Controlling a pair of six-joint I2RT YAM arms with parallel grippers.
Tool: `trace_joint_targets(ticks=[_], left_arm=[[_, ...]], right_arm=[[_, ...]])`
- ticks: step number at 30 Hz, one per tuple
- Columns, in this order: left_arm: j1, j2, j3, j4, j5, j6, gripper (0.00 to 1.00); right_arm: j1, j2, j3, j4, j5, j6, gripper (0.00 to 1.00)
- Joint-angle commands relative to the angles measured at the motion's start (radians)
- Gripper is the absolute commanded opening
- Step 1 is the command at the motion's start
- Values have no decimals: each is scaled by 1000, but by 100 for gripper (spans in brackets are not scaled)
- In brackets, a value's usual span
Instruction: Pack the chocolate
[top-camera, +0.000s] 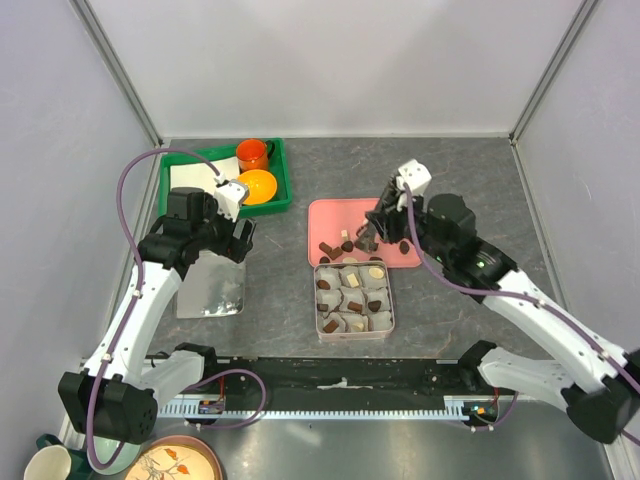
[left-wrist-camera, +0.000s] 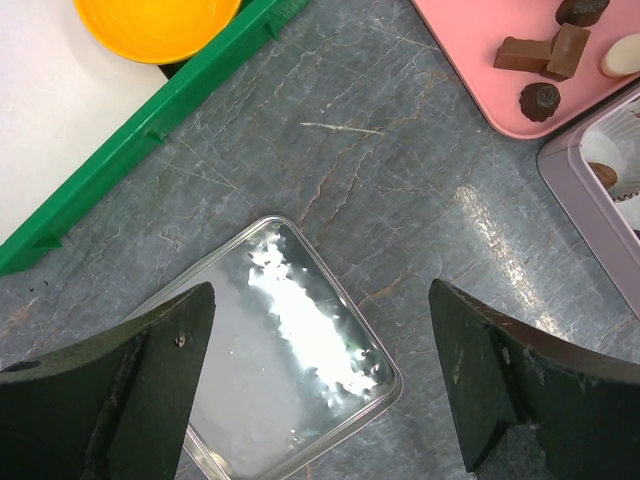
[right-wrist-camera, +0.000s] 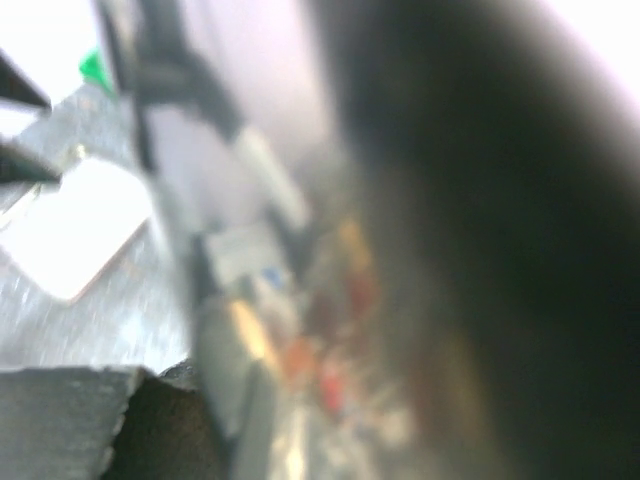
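Observation:
Chocolate pieces (top-camera: 327, 246) lie on a pink tray (top-camera: 335, 212), several of them brown and others pale. More chocolate (top-camera: 352, 281) sits in grey paper cups inside the square tin (top-camera: 392, 300) in front of the tray. My right gripper (top-camera: 370, 238) hangs high over the tray. Its wrist view is a blur, so anything between its jaws is hard to make out. My left gripper (left-wrist-camera: 320, 296) is open and empty above the shiny tin lid (left-wrist-camera: 270, 370). The left wrist view shows chocolate (left-wrist-camera: 540, 100) on the pink tray (left-wrist-camera: 470, 50).
A green tray (top-camera: 283, 180) at the back left holds an orange mug (top-camera: 252, 153), an orange bowl (top-camera: 258, 186) and white paper. Grey walls close in the table on three sides. A cup (top-camera: 48, 465) and a plate (top-camera: 170, 462) sit below the near edge.

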Motion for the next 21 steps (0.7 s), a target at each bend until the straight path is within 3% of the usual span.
trace_joint_targets(ticks=[1,8,21], left_arm=[[4,-11,-1,18,11,0,95],[4,-16,-2,16,16,-6,95],[4,-14,7,12,19,-12,95]], right_arm=[[1,-139,-64,-262,-15,87,22],[34,-260,-114,-427,-65,143,23],[175,-292,-169,-415,-35,201,26]])
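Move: The right hand holds metal tongs high over the pink tray, whose middle lies some 28 cm below, about 1 cm ahead and 2 cm left. The box's empty near right-hand cell is about 18 cm back, 1 cm right and 26 cm below. A cream chocolate sits some 4 cm left of that cell and 1 cm nearer, a dark one 4 cm beyond it. From the left hand the cell is roughly 17 cm back, 32 cm right, 16 cm below. Keeping its squeeze on the tongs, the right hand draws back 12 cm, sinking 8, towards the box's empty cell. ##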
